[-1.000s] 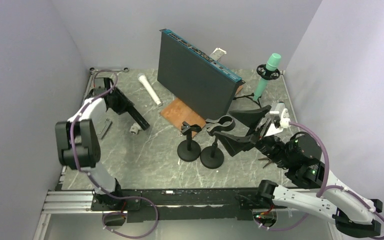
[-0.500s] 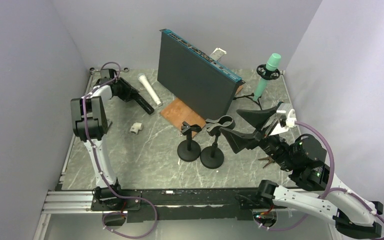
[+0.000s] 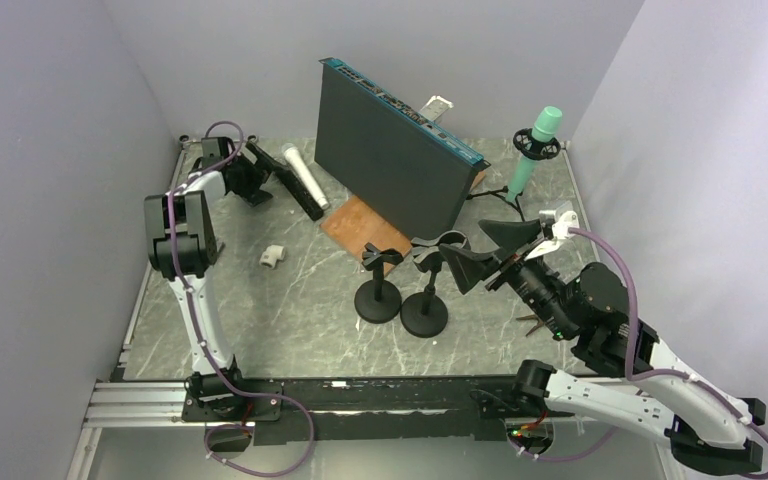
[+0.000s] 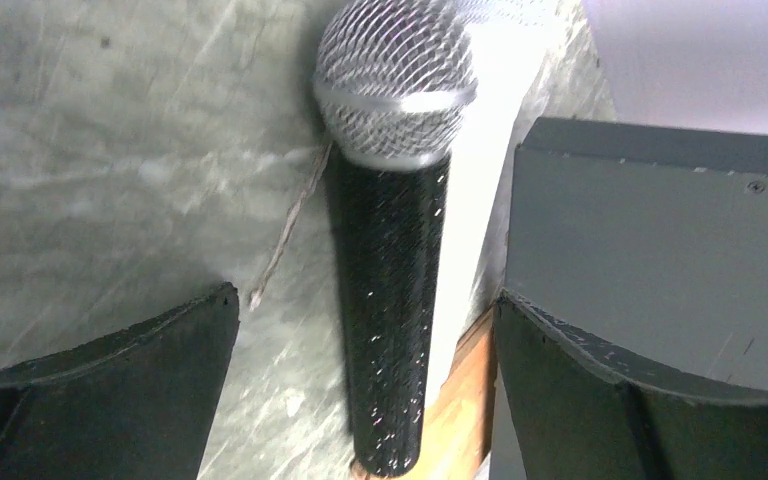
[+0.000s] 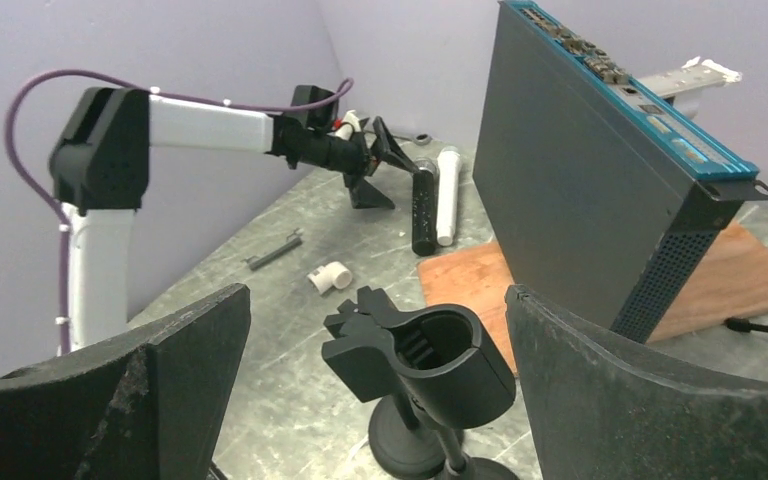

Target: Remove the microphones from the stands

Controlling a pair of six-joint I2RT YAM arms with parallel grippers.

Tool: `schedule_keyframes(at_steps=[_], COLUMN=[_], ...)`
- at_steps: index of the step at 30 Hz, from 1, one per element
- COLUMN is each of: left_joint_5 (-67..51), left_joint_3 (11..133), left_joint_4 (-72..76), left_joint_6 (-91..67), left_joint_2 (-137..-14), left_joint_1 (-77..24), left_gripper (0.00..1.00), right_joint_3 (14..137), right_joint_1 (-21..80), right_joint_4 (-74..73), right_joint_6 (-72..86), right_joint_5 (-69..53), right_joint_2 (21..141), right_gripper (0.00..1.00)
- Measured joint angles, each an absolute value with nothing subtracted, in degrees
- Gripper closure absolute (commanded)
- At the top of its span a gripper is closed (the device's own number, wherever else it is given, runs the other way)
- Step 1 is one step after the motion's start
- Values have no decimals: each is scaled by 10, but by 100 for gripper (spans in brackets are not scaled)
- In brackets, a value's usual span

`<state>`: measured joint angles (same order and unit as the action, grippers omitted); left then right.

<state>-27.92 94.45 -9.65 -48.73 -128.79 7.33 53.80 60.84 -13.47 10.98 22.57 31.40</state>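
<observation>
A black microphone (image 4: 390,300) with a silver mesh head lies on the table beside a white tube (image 3: 303,176). It also shows in the top view (image 3: 300,195) and the right wrist view (image 5: 424,212). My left gripper (image 3: 268,168) is open at the microphone's head end, and in its own view (image 4: 365,293) the jaws stand wide on either side without touching it. My right gripper (image 5: 375,290) is open, with its jaws either side of the empty clip (image 5: 440,355) of a black stand (image 3: 424,312).
A second black stand (image 3: 378,298) is next to the first. A large dark box (image 3: 390,150) stands on a wooden board (image 3: 355,222). A green microphone on its stand (image 3: 532,150) is at the back right. A white pipe elbow (image 3: 272,256) lies mid-left.
My left arm has swung from mid-left to the back with the black microphone, which now lies by the white tube. My right gripper has shifted left round the empty clip.
</observation>
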Motion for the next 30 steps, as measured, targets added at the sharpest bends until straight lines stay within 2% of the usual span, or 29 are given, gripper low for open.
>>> schedule_keyframes(at_steps=[6, 16, 23, 30], left_joint_5=[-293, -339, -386, -387], left_joint_3=[836, 619, 545, 524], left_joint_4=[-81, -10, 18, 28], left_joint_6=[-496, -484, -443, -426], left_joint_2=[-1207, -886, -644, -568], left_joint_1=[75, 43, -124, -282], left_gripper=[1, 1, 1, 1], right_joint_3=[541, 641, 660, 666], right_joint_1=[608, 608, 608, 608], right_joint_4=[-159, -330, -430, -455], right_joint_6=[119, 209, 294, 341], right_joint_5=[254, 348, 357, 360], right_joint_2=[320, 393, 404, 421], right_gripper=[0, 0, 0, 10])
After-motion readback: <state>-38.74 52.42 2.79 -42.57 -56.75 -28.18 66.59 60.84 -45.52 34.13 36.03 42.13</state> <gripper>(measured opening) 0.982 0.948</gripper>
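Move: The empty right stand's clip lies about 35 cm back, 38 cm right and 26 cm above the left hand. The left stand's clip stands roughly 36 cm back, 27 cm right and 18 cm up. Beside the left fingers, some 4 cm lower, the black microphone is 2 cm back and 4 cm right, the white microphone 1 cm back and 8 cm right. From the right hand, the right stand's clip is about 5 cm ahead, 2 cm left and 7 cm below. Back, up and to the right, the left hand sweeps away from the black microphone with open fingers, about 50 cm in all, first drawing back, then climbing towards the right stand's clip while its tips swing up and clockwise, some 45 degrees each. The open right hand sinks about 6 cm and eases right towards the same clip, tipping its fingers down 25 degrees. ##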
